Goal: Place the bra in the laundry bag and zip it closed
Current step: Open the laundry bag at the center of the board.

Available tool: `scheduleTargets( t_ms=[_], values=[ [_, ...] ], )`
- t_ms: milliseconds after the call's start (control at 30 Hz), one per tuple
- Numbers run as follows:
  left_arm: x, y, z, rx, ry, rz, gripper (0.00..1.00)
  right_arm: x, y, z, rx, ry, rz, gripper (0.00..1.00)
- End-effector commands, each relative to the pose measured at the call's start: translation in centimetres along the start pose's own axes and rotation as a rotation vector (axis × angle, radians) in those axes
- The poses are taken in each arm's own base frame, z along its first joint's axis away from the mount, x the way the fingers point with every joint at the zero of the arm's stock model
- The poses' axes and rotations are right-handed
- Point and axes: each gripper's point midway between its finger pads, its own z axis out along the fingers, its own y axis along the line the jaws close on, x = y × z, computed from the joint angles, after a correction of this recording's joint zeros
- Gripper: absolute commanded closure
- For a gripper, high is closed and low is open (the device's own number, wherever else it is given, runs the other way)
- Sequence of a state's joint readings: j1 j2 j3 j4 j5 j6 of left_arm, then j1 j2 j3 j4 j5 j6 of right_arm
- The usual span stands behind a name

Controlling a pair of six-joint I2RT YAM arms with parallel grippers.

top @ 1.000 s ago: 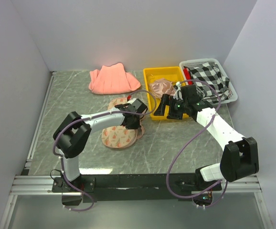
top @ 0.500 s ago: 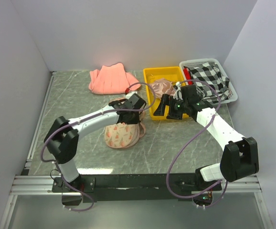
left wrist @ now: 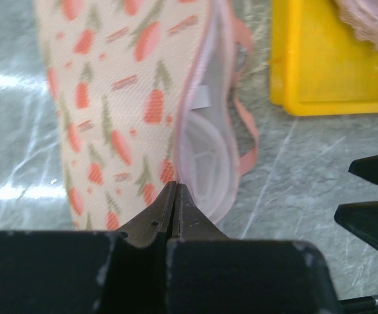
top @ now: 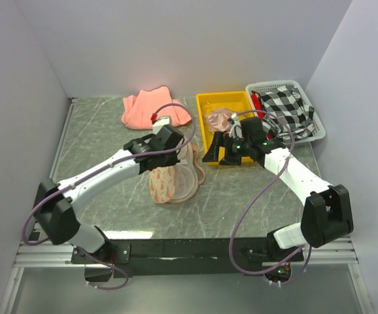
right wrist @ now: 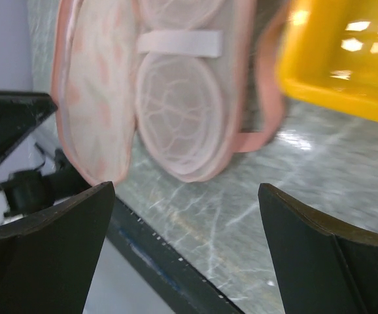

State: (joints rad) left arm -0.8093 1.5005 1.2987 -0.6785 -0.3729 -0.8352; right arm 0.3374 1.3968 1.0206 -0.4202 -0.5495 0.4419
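The laundry bag (top: 173,180) lies mid-table, a beige pouch with red-orange prints. Its printed top flap (left wrist: 104,98) is raised and the white mesh lining (right wrist: 182,111) shows inside. My left gripper (top: 174,152) is shut on the flap's zip edge (left wrist: 174,188). The shiny pink bra (top: 220,120) rests in the yellow bin (top: 223,97), and only a corner of it (left wrist: 372,19) shows in the left wrist view. My right gripper (top: 216,152) hangs open just right of the bag, in front of the bin, with nothing between its fingers (right wrist: 184,188).
A salmon-pink folded cloth (top: 151,108) lies at the back. A white basket (top: 318,133) with a checked cloth (top: 287,104) stands right of the yellow bin (right wrist: 346,59). Walls close in on the left, back and right.
My left arm swung out to the left and carried the bag's flap up and back, opening and turning the bag. My right gripper shifted slightly left, still open.
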Motion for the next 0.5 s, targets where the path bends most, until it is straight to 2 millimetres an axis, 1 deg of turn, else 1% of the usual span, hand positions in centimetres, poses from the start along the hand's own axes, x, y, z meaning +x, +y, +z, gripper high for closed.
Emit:
scheduleTargets(
  t_ms=[0,33,67,100,133,200,267,333,367,400,467],
  values=[
    [-0.8,3.6,-2.5,-0.062,-0.081,-0.118,0.99,0.3,3.7,1.7,-0.127,0.038,-0.048,0.02],
    [-0.9,4.1,-2.9,-0.069,-0.095,-0.134,0.99,0.5,4.3,2.5,-0.142,0.052,-0.048,0.02],
    [-1.0,5.6,-3.5,-0.101,-0.115,-0.168,0.99,0.6,4.5,2.9,-0.147,0.06,-0.047,0.02],
    [-1.0,6.3,-3.8,-0.114,-0.12,-0.186,0.99,0.6,4.8,3.3,-0.155,0.063,-0.042,0.02],
    [-0.8,7.2,-4.0,-0.138,-0.124,-0.202,0.99,0.9,4.9,4.1,-0.159,0.081,-0.041,0.02],
    [0.1,9.5,-4.6,-0.194,-0.133,-0.249,0.99,0.8,5.5,4.6,-0.176,0.089,-0.046,0.02],
    [1.0,11.0,-4.9,-0.214,-0.139,-0.306,0.99,1.1,5.6,5.7,-0.183,0.117,-0.045,0.02],
    [1.7,12.3,-4.7,-0.231,-0.142,-0.344,0.99,0.8,5.6,6.5,-0.183,0.128,-0.047,0.02],
    [1.5,12.6,-5.2,-0.218,-0.154,-0.369,0.99,0.9,6.0,6.7,-0.192,0.141,-0.052,0.03],
    [1.6,13.0,-5.3,-0.225,-0.156,-0.382,0.99,0.6,6.2,6.9,-0.198,0.138,-0.065,0.03],
    [2.1,14.0,-5.6,-0.251,-0.158,-0.409,0.99,0.5,6.1,7.4,-0.19,0.149,-0.061,0.03]
  ],
)
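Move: The left hand, already pinching the laundry bag's zipped flap edge, hangs above the bag, whose middle is about 4 cm ahead, 3 cm left and 14 cm below. The yellow tray is roughly 19 cm ahead and 19 cm right of that hand. From the open right hand, the bag's middle lies about 17 cm left, 4 cm ahead and 13 cm down, with the bag's pink strap 7 cm left and 4 cm ahead, and the tray 20 cm ahead, 4 cm right. Keeping its pinch on the zipped edge, the left hand sweeps the flap about 12 cm to the left and some 5 cm back, across and off the bag's body at nearly the same height, while the hand turns some 20 degrees counter-clockwise. The right hand, fingers wide open and touching nothing yet, comes in from the tray side about 7 cm to the left and then sinks a few centimetres towards the bag's right rim, turning slightly counter-clockwise. ##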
